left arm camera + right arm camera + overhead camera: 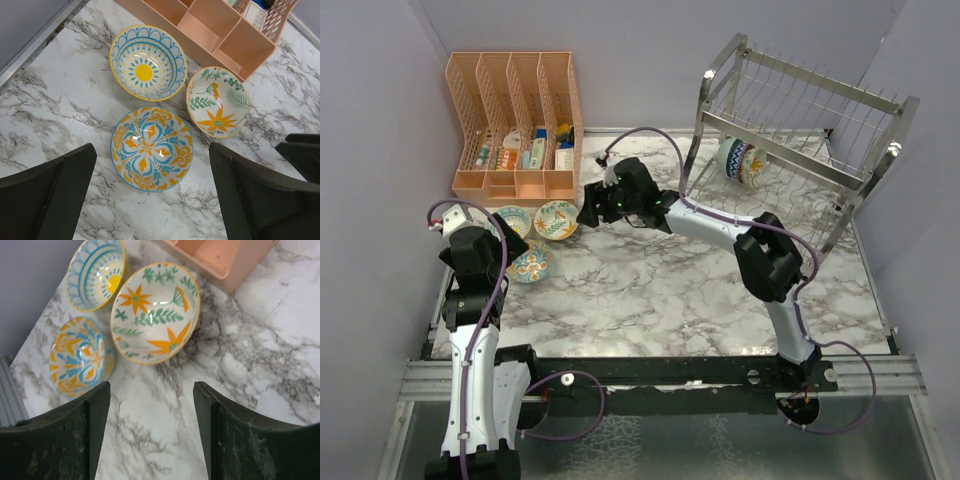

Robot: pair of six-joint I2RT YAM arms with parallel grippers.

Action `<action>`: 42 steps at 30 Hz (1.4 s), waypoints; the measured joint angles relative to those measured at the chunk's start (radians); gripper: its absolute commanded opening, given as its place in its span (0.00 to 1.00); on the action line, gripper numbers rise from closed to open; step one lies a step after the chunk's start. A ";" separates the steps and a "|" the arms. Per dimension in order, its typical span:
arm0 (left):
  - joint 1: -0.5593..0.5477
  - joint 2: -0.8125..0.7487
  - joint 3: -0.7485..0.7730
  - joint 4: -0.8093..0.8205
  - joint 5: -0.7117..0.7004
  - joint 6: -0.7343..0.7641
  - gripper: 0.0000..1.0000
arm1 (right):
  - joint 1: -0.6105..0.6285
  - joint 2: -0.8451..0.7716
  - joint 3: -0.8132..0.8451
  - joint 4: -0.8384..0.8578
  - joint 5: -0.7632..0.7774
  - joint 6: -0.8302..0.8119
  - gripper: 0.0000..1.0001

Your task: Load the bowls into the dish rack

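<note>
Three bowls sit together on the marble table at the left. One is blue with a yellow sun (pixel 147 62) (pixel 96 274) (pixel 513 220). One is cream with green leaves and orange flowers (pixel 217 101) (pixel 155 312) (pixel 556 220). One is orange and blue floral (pixel 151 148) (pixel 80 356) (pixel 533 262). Another patterned bowl (pixel 742 162) stands on edge in the silver wire dish rack (pixel 800 140) at the back right. My left gripper (pixel 152 152) (pixel 510 245) is open and empty above the orange-blue bowl. My right gripper (pixel 151 387) (pixel 588 212) is open and empty, just beside the leaf bowl.
A peach plastic slotted organizer (pixel 515 125) (pixel 210 25) (pixel 220 260) with small items stands right behind the bowls. The purple left wall is close to them. The right gripper's fingers (pixel 302 150) show at the right edge of the left wrist view, so the two grippers are near each other.
</note>
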 measured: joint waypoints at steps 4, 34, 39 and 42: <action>0.004 0.000 0.000 0.000 0.001 0.000 0.99 | 0.005 0.128 0.150 -0.031 0.059 0.000 0.57; 0.061 0.001 -0.004 0.015 0.090 0.000 0.99 | 0.053 0.423 0.454 -0.126 0.259 0.025 0.01; 0.066 0.003 -0.004 0.016 0.093 0.000 0.99 | 0.059 0.389 0.419 -0.102 0.295 0.027 0.01; 0.067 0.003 -0.004 0.016 0.093 0.000 0.99 | 0.063 0.344 0.357 -0.103 0.329 0.018 0.01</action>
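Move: The right hand's target, the white bowl with orange and green flowers, lies about 6 cm ahead, 10 cm to the left and 10 cm below. At much the same height, the blue-and-yellow bowl stands some 11 cm to the left of it, level with it, and the blue-and-orange bowl roughly 6 cm left and 10 cm nearer the bases. From the left hand the flower bowl is about 16 cm ahead, 12 cm to the right and 17 cm below. The right fingers close from well open to nearly shut and pinch the flower bowl's right-hand rim, after the hand sinks about 9 cm while reaching some 6 cm forward and 5 cm left, turning about 10 degrees clockwise. With the rim between the fingers, the hand then eases back up about 1 cm and roughly 1.5 cm to the right. ##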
